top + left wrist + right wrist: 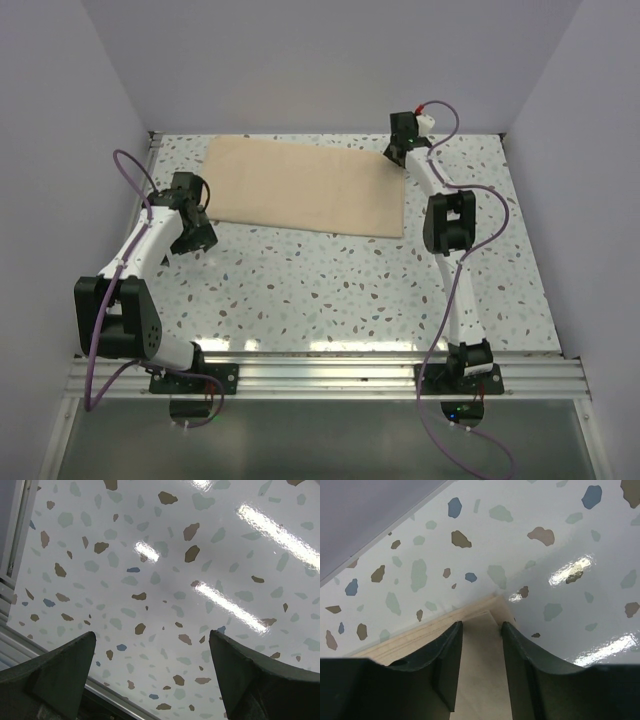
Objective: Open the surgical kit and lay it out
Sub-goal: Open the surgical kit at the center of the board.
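Note:
The surgical kit's beige cloth wrap [300,185] lies folded flat at the back of the table; the steel tray, scissors and tweezers are hidden. My right gripper [398,152] is at the wrap's far right corner. In the right wrist view the gripper [481,625] is narrowly open, its fingers straddling the top layer's corner of the cloth [480,670]. My left gripper [198,236] hangs just off the wrap's near left corner. In the left wrist view the gripper [152,637] is wide open and empty over bare speckled table.
The speckled table [330,290] has walls on three sides. A metal rail [330,372] runs along the near edge, where the arm bases sit. The right arm's elbow [448,222] stands just right of the wrap.

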`<act>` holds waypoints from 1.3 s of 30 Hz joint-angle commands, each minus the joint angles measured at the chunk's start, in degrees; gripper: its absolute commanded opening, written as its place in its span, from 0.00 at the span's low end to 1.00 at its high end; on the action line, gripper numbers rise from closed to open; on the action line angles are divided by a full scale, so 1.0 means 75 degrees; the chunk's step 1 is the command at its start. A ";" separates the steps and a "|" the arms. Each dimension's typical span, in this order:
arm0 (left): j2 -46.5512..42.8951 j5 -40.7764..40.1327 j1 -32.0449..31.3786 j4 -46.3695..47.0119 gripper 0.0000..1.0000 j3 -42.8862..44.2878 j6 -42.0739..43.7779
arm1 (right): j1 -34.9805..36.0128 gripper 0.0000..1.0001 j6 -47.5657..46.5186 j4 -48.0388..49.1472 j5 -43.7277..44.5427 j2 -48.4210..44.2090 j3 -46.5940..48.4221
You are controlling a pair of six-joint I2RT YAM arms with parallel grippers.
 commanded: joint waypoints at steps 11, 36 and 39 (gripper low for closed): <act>-0.0115 -0.0317 -0.0035 -0.0111 1.00 -0.0144 0.0043 | -0.0070 0.04 0.0163 -0.1381 -0.0501 0.0684 0.0572; -0.0291 0.0257 -0.0035 0.0498 1.00 0.0044 0.0230 | 0.1113 0.00 -0.0411 -0.0431 -0.1860 -0.3241 -0.1782; -0.0396 0.0351 -0.0035 0.0650 1.00 -0.0084 0.0324 | 0.1335 0.00 -0.0365 -0.0490 -0.2024 -0.3626 -0.2273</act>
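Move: Right at the right fingers is the upper layer of the kit wrapper's far-right corner, about 1 cm ahead and 1 cm below, level sideways. The wrapper's middle lies some 23 cm left and 10 cm back; its near-right corner is about 27 cm back, level sideways. The board's far edge runs roughly 9 cm ahead. From the left hand, the far-right corner is about 50 cm right, 39 cm ahead and 8 cm lower. Closing its half-open fingers fully with a slight dip, the right hand pinches the upper layer at the wrapper's far-right corner. It pauses there, then, still gripping, sweeps left, up and back over the wrapper, fast at the end: some 13 cm left, 12 cm up and 8 cm back, while turning about 20 degrees counter-clockwise. ##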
